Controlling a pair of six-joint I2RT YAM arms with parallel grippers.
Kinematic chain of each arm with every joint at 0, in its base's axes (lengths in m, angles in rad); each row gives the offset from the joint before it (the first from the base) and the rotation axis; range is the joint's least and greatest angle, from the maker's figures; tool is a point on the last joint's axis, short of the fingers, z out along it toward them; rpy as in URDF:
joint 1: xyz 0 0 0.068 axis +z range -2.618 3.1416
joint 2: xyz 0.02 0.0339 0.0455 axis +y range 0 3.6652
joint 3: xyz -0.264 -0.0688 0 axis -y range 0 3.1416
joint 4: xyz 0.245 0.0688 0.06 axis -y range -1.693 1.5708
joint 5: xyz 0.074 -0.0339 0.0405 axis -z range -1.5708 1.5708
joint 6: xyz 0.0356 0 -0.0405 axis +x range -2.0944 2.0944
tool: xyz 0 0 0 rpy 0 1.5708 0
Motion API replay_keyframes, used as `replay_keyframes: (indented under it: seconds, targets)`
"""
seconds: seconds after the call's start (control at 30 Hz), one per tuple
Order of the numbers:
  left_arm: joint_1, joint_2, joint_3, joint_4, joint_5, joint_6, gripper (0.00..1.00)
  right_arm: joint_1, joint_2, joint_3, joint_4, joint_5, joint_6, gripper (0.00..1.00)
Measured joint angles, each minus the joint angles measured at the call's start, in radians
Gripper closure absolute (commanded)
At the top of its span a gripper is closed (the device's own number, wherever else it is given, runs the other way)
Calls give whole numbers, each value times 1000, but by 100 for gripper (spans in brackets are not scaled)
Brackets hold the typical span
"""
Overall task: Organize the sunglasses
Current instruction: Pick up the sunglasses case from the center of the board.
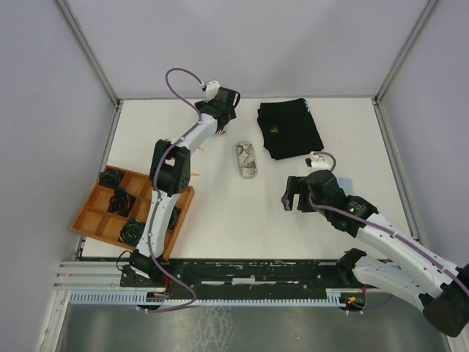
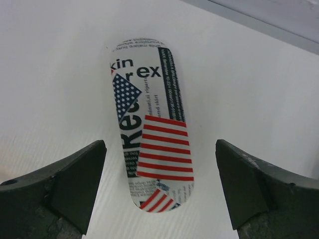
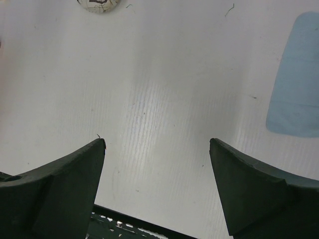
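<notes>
No pair of sunglasses shows plainly in any view. Thin orange slivers poke out beside my left arm; I cannot tell what they belong to. An oval glasses case printed with newsprint and a flag lies shut on the white table. In the left wrist view the case lies lengthwise ahead of my left gripper, which is open, its fingers wide on either side of the case's near end and apart from it. My left gripper reaches to the back of the table. My right gripper is open over bare table.
An orange divided tray holding dark bundles stands at the near left, partly under my left arm. A folded black cloth lies at the back, right of centre. A light blue cloth lies to the right of my right gripper.
</notes>
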Motion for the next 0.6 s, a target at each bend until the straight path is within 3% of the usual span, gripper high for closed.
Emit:
replay_keyframes:
  seconds: [0.23,0.6]
  targets:
    - [61,72,40,-8,45,0,1,0,6,0,3,-15,-1,6]
    - [58,159,154,-23,105,0,0,0,18,-8,3,-15,-3,6]
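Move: The flag-patterned sunglasses case lies just below the open left hand, about 3 cm ahead, 2 cm to its left and some 6 cm down. The beige case is about 14 cm back and 14 cm to the hand's right; the orange sunglasses are roughly 12 cm back and 16 cm left. The black cloth sits level with the hand, about 33 cm right. From the right hand, the flag case is some 39 cm ahead, 37 cm left and 11 cm down. The flag-patterned case is what the left hand comes down on: the hand sinks about 4.5 cm while easing some 2.5 cm forward, swinging left nearly 3 cm at first and then drifting back right by about 2 cm. Its fingers stay wide open, one coming to either side of the case, and the wrist barely tilts. ##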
